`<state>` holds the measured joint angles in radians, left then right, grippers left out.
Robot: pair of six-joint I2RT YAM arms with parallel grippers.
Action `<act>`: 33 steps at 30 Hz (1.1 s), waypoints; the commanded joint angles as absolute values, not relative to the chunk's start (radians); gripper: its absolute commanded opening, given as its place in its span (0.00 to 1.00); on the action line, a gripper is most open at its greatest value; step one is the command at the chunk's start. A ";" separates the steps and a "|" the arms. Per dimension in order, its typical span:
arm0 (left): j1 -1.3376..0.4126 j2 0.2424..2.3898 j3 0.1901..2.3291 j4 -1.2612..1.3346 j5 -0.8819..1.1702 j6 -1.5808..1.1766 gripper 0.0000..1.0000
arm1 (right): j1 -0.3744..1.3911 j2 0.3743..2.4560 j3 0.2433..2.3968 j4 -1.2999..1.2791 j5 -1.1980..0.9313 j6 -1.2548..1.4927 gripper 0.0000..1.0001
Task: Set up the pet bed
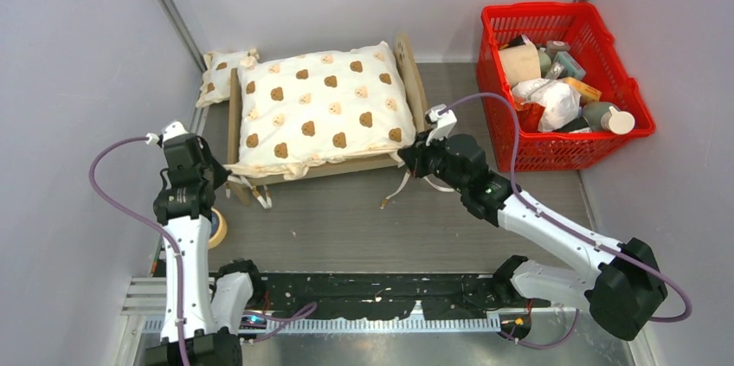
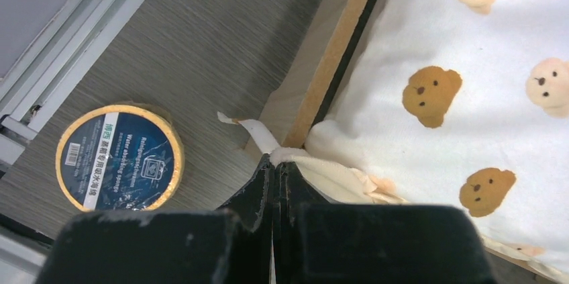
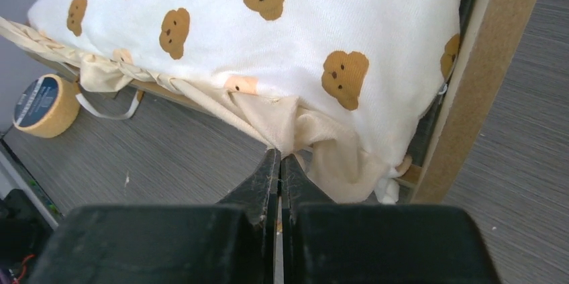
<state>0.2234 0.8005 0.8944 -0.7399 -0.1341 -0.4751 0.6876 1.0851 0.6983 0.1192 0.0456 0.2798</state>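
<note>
The pet bed is a light-wood frame with its arched headboard on the right. A cream bear-print cushion lies on it and hides the base. My left gripper is at the cushion's near left corner. In the left wrist view the gripper is shut on the ruffled corner of the cushion, beside the wood rail. My right gripper is at the near right corner. In the right wrist view it is shut on the ruffle of the cushion, next to the headboard.
A small bear-print pillow lies behind the bed's left end. A yellow-rimmed tape roll sits by the left arm. A red basket of mixed items stands at the right. White tie ribbons trail on the table.
</note>
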 commanded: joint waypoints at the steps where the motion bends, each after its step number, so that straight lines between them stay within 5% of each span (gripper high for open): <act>1: 0.272 0.802 0.964 -0.672 -0.186 -0.410 0.00 | 0.626 1.068 0.755 0.166 -0.080 0.368 0.05; 4: 0.273 0.782 0.950 -0.665 -0.171 -0.405 0.00 | 0.604 1.066 0.763 0.143 -0.076 0.375 0.07; 5: 0.273 0.775 0.944 -0.675 -0.164 -0.414 0.02 | 0.603 1.067 0.768 0.120 -0.066 0.378 0.16; 8: 0.274 0.724 0.916 -0.697 -0.175 -0.412 0.37 | 0.610 1.062 0.793 0.012 -0.029 0.391 0.40; 11: 0.265 0.660 0.906 -0.711 -0.212 -0.372 0.45 | 0.633 1.021 0.785 -0.082 0.110 0.402 0.55; 16: 0.173 0.623 0.920 -0.754 -0.091 -0.371 0.42 | 0.731 0.983 0.774 -0.007 0.162 0.302 0.51; 25: -0.340 0.708 0.751 -0.567 -0.060 -0.438 0.44 | 1.007 1.111 0.673 0.328 0.069 -0.383 0.55; 33: -0.423 0.864 0.685 -0.359 -0.108 -0.442 0.46 | 1.111 1.329 0.650 0.529 0.202 -0.763 0.53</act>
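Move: The left hand pinches the left end of the cushion's near frill. The frill's bunched knot lies some 14 cm to its right, 1 cm ahead and 9 cm below; the hanging straps are 6 cm right and 5 cm back, the tape roll 10 cm left and 10 cm back. The right hand pinches the frill's right end, with mid-frill about 12 cm to its left, level ahead and 9 cm below, the brown-tipped strap 11 cm back and 4 cm left, and the headboard 15 cm ahead, 4 cm right. Both hands open and let go of the pinched frill. The left backs up and rises about 4 cm, then sweeps some 17 cm right and down towards the frill's knot, turning about 40 degrees clockwise; the right eases a little right, then swings left, back and finally down towards mid-frill, rolling left side down, tipping down and turning counter-clockwise. Both stay open. ##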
